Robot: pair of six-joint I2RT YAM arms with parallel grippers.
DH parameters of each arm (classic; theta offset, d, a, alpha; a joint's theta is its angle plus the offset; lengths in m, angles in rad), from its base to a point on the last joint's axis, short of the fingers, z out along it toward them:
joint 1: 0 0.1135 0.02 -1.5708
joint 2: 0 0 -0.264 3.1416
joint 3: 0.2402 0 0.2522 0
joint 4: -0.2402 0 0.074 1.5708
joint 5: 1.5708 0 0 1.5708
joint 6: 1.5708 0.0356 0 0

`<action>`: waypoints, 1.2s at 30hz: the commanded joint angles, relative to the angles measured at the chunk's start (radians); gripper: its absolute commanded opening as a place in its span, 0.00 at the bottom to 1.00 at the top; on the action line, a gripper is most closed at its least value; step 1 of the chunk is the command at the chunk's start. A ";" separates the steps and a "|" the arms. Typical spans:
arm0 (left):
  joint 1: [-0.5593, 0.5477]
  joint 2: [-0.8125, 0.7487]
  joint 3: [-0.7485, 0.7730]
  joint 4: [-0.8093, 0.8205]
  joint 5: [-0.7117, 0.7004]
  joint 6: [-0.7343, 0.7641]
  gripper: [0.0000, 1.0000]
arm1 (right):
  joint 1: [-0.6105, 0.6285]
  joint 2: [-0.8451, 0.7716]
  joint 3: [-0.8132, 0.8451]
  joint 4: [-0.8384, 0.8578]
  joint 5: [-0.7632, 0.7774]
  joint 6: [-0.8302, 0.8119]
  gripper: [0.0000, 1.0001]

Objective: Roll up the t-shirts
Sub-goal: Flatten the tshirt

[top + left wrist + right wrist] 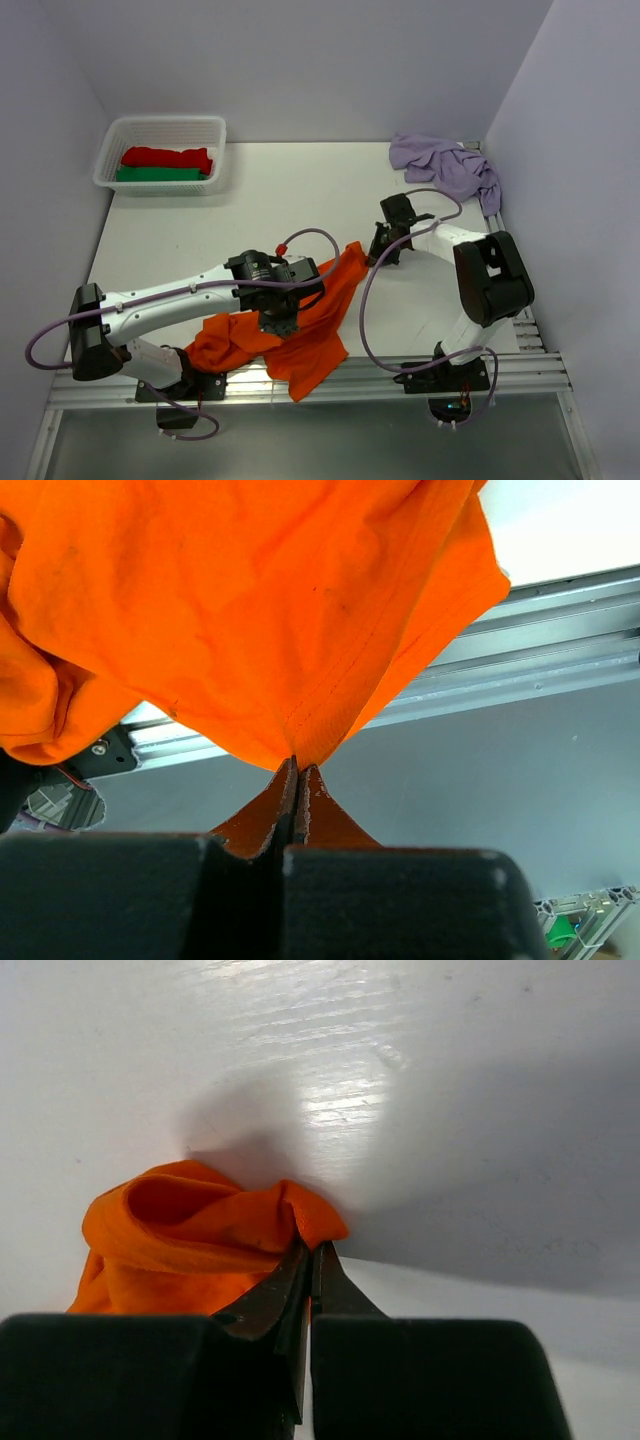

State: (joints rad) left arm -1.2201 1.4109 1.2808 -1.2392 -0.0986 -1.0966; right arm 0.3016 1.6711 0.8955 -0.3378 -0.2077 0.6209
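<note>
The orange t-shirt [320, 330] is stretched between both grippers over the near middle of the table, its lower part hanging over the front rail. My left gripper [280, 322] is shut on its cloth [290, 630] near the middle. My right gripper [378, 256] is shut on its upper right corner [200, 1225], low over the table. The lilac t-shirt [447, 165] lies crumpled at the far right corner. A red t-shirt [167, 157] and a green t-shirt [160, 174] lie rolled in the white basket [165, 128] at the far left.
The aluminium front rail [520, 365] runs along the table's near edge, also in the left wrist view [530, 650]. Purple walls enclose the table on three sides. Cables [365, 300] loop from both arms.
</note>
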 commanded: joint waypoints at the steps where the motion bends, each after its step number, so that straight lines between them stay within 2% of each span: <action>1: 0.004 -0.021 0.015 -0.019 -0.001 -0.003 0.00 | 0.004 -0.050 0.083 -0.108 0.105 0.008 0.00; 3: 0.007 -0.017 0.038 -0.038 -0.013 0.003 0.00 | -0.013 -0.088 0.138 -0.197 0.100 0.008 0.00; 7: 0.030 -0.006 0.161 -0.121 -0.076 0.023 0.00 | -0.073 -0.230 0.227 -0.219 -0.022 0.065 0.00; 10: 0.109 0.005 0.319 -0.135 -0.105 0.111 0.00 | -0.125 -0.232 0.399 -0.211 -0.163 0.120 0.00; 11: 0.181 0.006 0.409 -0.135 -0.107 0.136 0.00 | -0.133 -0.226 0.455 -0.213 -0.186 0.138 0.00; 13: 0.256 0.020 0.509 -0.135 -0.101 0.204 0.00 | -0.140 -0.215 0.627 -0.227 -0.234 0.157 0.00; 14: 0.311 0.028 0.622 -0.134 -0.101 0.228 0.00 | -0.144 -0.220 0.679 -0.236 -0.254 0.175 0.00; 15: 0.321 0.036 0.681 -0.132 -0.098 0.278 0.00 | -0.148 -0.229 0.748 -0.225 -0.293 0.186 0.00; 16: 0.323 0.048 0.784 -0.132 -0.090 0.300 0.00 | -0.156 -0.269 0.769 -0.216 -0.306 0.194 0.00; 17: 0.321 0.043 0.819 -0.128 -0.081 0.328 0.00 | -0.159 -0.299 0.778 -0.176 -0.318 0.206 0.00; 19: 0.320 -0.030 0.841 -0.089 -0.047 0.342 0.00 | -0.162 -0.420 0.748 -0.121 -0.337 0.212 0.00; 23: 0.318 -0.248 0.741 0.129 0.037 0.382 0.00 | -0.162 -0.661 0.622 0.008 -0.303 0.215 0.00; 24: 0.318 -0.321 0.724 0.161 0.046 0.391 0.00 | -0.162 -0.745 0.612 0.014 -0.270 0.212 0.00; 26: 0.318 -0.374 0.723 0.214 0.040 0.414 0.00 | -0.162 -0.816 0.617 0.003 -0.233 0.198 0.00; 31: 0.318 -0.356 0.879 0.244 0.026 0.463 0.00 | -0.160 -0.945 0.727 -0.085 -0.099 0.157 0.00; 35: 0.318 -0.287 0.960 0.248 -0.007 0.520 0.00 | -0.162 -0.923 0.873 -0.142 -0.070 0.155 0.00; 36: 0.318 -0.262 0.979 0.247 -0.054 0.530 0.00 | -0.162 -0.897 0.887 -0.147 -0.067 0.157 0.00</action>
State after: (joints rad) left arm -0.8993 1.0340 2.2440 -1.0187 -0.0990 -0.6399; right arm 0.1459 0.6941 1.7477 -0.4232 -0.3370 0.7910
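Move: Both hands already pinch the orange t-shirt. Its spread middle lies about 9 cm ahead of the left hand, 4 cm to its left and 12 cm below; from the right hand it is some 15 cm back, 18 cm to the left and 1 cm lower. The purple t-shirt lies about 26 cm ahead of the right hand and 20 cm to its right, at its height. The white basket is roughly 50 cm ahead of the left hand, 36 cm left and 12 cm below. Keeping the orange t-shirt pinched at two separate spots, both hands sweep it fast up off the table. The right climbs some 60 cm, first a little forward, then well back towards its base; the left rises about 45 cm, swings out forward and back again, then draws left, away from the right. Both wrists tip up from pointing down until the fingers point roughly level and inward. ##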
